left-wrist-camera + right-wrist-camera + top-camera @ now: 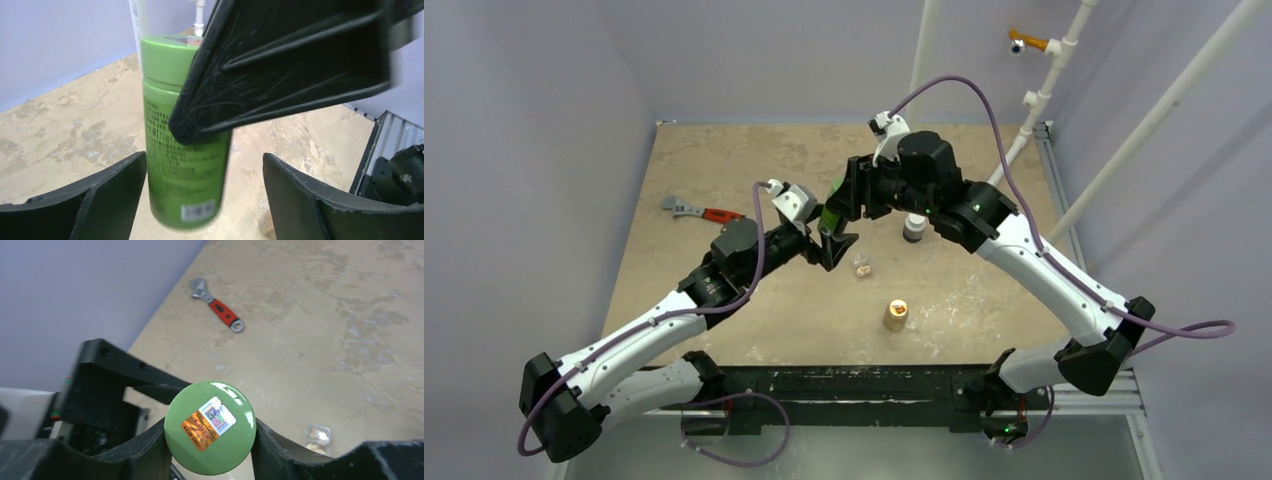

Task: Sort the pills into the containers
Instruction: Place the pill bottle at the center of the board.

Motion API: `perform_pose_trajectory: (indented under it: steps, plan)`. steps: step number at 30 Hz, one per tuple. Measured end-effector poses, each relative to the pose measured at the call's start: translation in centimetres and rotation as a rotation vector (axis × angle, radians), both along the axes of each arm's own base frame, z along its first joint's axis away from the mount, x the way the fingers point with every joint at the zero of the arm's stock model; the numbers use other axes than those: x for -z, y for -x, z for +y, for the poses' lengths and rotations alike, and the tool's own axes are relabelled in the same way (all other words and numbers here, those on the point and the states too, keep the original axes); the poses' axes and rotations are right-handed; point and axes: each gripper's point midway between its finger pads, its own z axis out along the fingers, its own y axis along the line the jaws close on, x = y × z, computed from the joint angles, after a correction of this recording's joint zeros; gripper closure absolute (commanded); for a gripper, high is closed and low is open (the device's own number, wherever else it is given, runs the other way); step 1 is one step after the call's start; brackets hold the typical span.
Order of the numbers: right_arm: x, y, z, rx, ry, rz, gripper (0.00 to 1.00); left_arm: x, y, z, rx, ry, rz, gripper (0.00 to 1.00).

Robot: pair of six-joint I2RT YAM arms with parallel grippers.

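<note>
A green pill bottle [831,216] hangs above the table between both arms. My right gripper [210,452] is shut on its round green cap [210,434], one finger [280,70] lying across the bottle's top. My left gripper [205,172] stands open around the bottle's body [185,170], with a clear gap on the right side. The small clear container [317,438] lies on the table below, with pale pills [315,432] inside it. From above, the container [862,265] sits just right of the left gripper [829,247].
A dark brown white-capped bottle [914,228] stands behind the right arm. A tan-orange bottle [895,315] stands nearer the front. A red-handled wrench [699,211] lies at the left of the tabletop [724,160]. White pipes rise at the back right.
</note>
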Motion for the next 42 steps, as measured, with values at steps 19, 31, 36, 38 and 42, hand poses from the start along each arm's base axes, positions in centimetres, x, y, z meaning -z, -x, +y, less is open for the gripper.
perform_pose_trajectory:
  steps: [19, 31, 36, 38, 42]
  plan:
    - [14.6, -13.0, -3.0, 0.430, 0.143, -0.138, 0.99, 7.6, 0.4, 7.5, -0.358, 0.018, 0.480, 0.00]
    - [21.6, -16.9, -2.5, 0.495, 0.252, -0.192, 0.95, 9.7, 1.9, 8.5, -0.359, 0.044, 0.611, 0.00]
    - [23.1, -17.4, -2.3, 0.502, 0.271, -0.194, 0.89, 10.0, 2.0, 8.5, -0.345, 0.043, 0.629, 0.00]
    - [23.8, -17.5, -2.3, 0.500, 0.282, -0.189, 0.88, 10.2, 1.9, 8.4, -0.341, 0.038, 0.639, 0.00]
    - [24.7, -17.5, -2.4, 0.494, 0.302, -0.185, 0.64, 10.9, 1.8, 8.3, -0.335, 0.024, 0.662, 0.00]
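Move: Out over the table from the right hand, which already holds the green pill bottle by its cap end, the spot at the board's center lies about 17 cm ahead, 2 cm to the right and 33 cm below. The small pill case is some 8 cm ahead and 5 cm right of that hand, the white-capped bottle 14 cm ahead and 15 cm right, both far below on the table. From the left hand the center spot is roughly 19 cm ahead, 2 cm right and 28 cm below. Carrying the green bottle down and forward past the pill case to the board's center, the right arm sinks about 25 cm and reaches 17 cm out, turning some 30 degrees clockwise and tipping its fingers further down while keeping its grip. Meanwhile the left hand spreads its already loosened fingers fully and withdraws from the bottle, down and to the left, tipping downward. ##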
